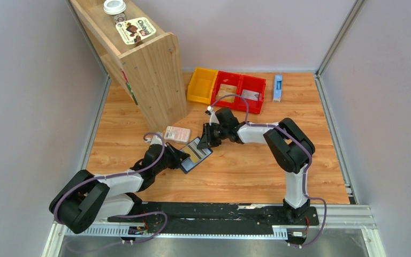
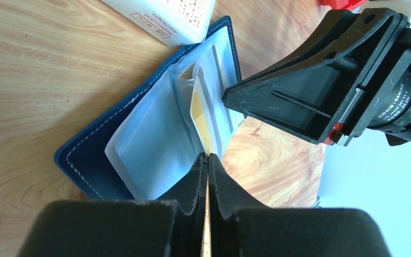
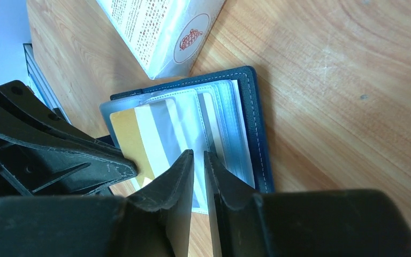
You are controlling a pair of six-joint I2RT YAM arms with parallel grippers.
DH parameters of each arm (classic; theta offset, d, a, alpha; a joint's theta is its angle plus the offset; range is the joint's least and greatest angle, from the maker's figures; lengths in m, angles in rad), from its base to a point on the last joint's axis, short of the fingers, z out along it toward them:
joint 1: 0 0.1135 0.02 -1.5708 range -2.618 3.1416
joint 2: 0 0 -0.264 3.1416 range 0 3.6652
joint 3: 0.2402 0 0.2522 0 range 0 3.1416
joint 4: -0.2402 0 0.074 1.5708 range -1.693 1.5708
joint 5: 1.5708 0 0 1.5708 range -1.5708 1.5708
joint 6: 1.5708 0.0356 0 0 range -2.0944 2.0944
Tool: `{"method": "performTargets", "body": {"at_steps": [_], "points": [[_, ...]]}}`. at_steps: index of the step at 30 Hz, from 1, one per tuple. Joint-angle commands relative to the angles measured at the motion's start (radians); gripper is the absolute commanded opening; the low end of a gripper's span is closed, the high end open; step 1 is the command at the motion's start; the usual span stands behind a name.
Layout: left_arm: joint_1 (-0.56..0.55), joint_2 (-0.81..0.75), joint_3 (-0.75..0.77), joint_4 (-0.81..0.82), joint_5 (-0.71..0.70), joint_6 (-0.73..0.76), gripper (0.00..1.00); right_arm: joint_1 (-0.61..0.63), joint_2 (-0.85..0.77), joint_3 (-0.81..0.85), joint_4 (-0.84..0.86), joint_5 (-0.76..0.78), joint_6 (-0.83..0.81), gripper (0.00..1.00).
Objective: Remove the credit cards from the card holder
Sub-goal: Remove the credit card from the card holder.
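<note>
The navy card holder (image 1: 202, 146) lies open on the wooden table, its clear sleeves fanned (image 2: 155, 134) inside the navy cover (image 3: 257, 134). A tan-yellow credit card (image 2: 199, 110) with white and grey stripes (image 3: 131, 134) sits in the front sleeve. My left gripper (image 2: 207, 156) comes in from the wallet's left side (image 1: 182, 159) and is shut on that card's near edge. My right gripper (image 3: 199, 153) comes in from the right (image 1: 207, 143). Its jaws stand a narrow slit apart over the sleeves' lower edge, with the sleeves seemingly pinched between them.
A pink-and-white packet (image 1: 177, 134) lies right behind the wallet, touching its far corner (image 3: 160, 32). A wooden shelf unit (image 1: 150, 69) stands at the back left. A yellow bin (image 1: 202, 84), red bins (image 1: 241, 90) and a slim blue-and-white box (image 1: 278, 87) line the back.
</note>
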Motion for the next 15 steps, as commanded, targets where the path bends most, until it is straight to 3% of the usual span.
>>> {"method": "performTargets", "body": {"at_steps": [1,6,12,15], "points": [[0.001,-0.07,-0.019,-0.019,-0.03,0.012,0.04,-0.009,0.085,-0.026,-0.119,0.114,-0.025,0.22],[0.004,-0.079,-0.037,-0.073,-0.041,-0.012,0.06,-0.011,0.088,-0.024,-0.118,0.11,-0.023,0.22],[0.008,-0.021,-0.036,-0.061,-0.041,-0.027,0.38,-0.011,0.086,-0.03,-0.107,0.095,-0.019,0.22],[0.01,0.024,-0.045,-0.025,-0.041,-0.047,0.46,-0.009,0.08,-0.033,-0.102,0.094,-0.019,0.22]]}}
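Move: The gold-edged card my left fingertips are shut on has its middle about 2 cm ahead of them and 2 cm to their right, 1 cm lower. The open card holder's middle is about level fore-and-aft with that hand, 2 cm to its right and 3 cm below. The white carton is some 8 cm ahead and 5 cm left. From my right fingertips, resting on the sleeves, the card's middle is about 2 cm back and 2 cm left. I finish the tug with my left hand, drawing left and slightly back about 1.5 cm with the card's near edge still pinched. Then I open the fingers to not quite half and sink some 1.5 cm, so that the tips straddle that edge. My right hand stays put with its fingertips on the sleeves, holding the holder. ##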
